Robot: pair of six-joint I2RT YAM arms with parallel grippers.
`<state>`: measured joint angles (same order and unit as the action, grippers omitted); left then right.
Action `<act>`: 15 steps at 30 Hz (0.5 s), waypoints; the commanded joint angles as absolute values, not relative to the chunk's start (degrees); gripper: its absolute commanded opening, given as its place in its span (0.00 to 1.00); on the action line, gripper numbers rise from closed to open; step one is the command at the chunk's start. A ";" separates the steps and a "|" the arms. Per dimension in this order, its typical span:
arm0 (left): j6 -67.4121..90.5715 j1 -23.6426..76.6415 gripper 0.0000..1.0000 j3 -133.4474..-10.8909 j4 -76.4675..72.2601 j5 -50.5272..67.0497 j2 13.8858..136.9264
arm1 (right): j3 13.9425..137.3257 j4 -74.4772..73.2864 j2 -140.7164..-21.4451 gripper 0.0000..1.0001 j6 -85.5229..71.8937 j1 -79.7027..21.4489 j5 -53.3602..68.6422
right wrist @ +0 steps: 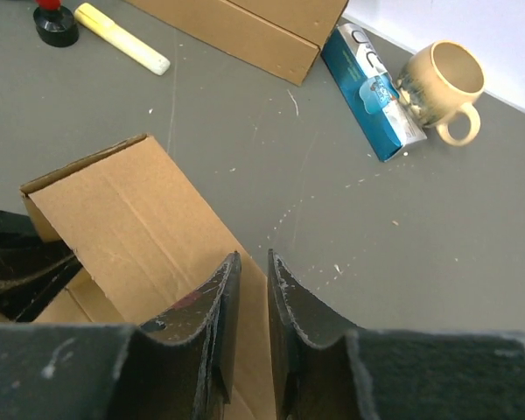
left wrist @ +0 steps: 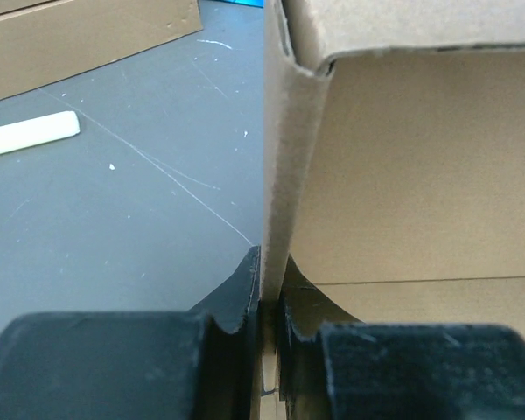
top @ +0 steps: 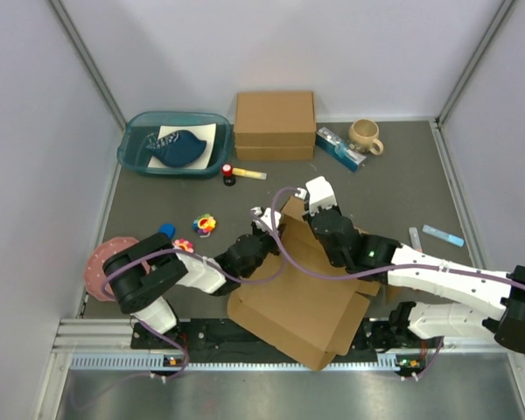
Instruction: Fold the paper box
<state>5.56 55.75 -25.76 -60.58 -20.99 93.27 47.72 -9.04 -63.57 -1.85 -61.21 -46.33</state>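
Observation:
The paper box (top: 297, 297) lies partly folded near the front middle of the table, a flat brown cardboard sheet with a flap (top: 290, 213) raised at its far end. My left gripper (top: 264, 226) is shut on an upright cardboard wall (left wrist: 284, 157), and the wall's edge runs straight down between its fingers (left wrist: 269, 306). My right gripper (top: 306, 203) hovers at the top of the raised flap (right wrist: 131, 219). Its jaws (right wrist: 252, 262) stand nearly together with a thin slit. Cardboard shows behind the slit, but I cannot tell whether they pinch it.
A ready-made cardboard box (top: 275, 125) stands at the back, with a teal tub (top: 131, 149) to its left and a blue packet (top: 339, 147) and mug (top: 365, 136) to its right. A yellow marker (top: 248, 174), colourful toy (top: 205, 225), pink disc (top: 101, 262) and blue pen (top: 443, 234) lie around.

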 commanded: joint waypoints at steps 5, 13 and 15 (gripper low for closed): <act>6.94 57.22 0.02 -25.05 -62.49 -31.02 93.87 | 45.00 -5.80 -65.30 0.19 -5.62 -60.56 -44.21; 6.94 57.22 0.30 -26.01 -62.40 -30.23 93.60 | 43.59 -5.80 -65.83 0.19 -6.42 -60.56 -43.42; 6.86 57.22 0.38 -26.45 -62.23 -29.97 93.17 | 43.51 -5.80 -65.83 0.19 -6.42 -60.64 -43.50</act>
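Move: The left fingers are still shut on the upright edge of the paper box, right at the hand point; the box's far-left top corner lies about 5 cm ahead, 2 cm right and 6 cm higher. The yellow marker is some 15 cm ahead, 8 cm left and 9 cm below. From the right hand that corner is about 3 cm ahead, 5 cm left and 2 cm below; the blue carton is roughly 20 cm ahead, 9 cm right and 19 cm below. Ease the left gripper about 1.5 cm left and 1 cm down, turning it slightly counter-clockwise, then open the fingers late so their grip on the box edge is freed, with the cardboard left standing between them. Meanwhile lower the nearly shut right gripper about 2 cm at the box's top strip and hold it there, drifting a little left and keeping its opening. ##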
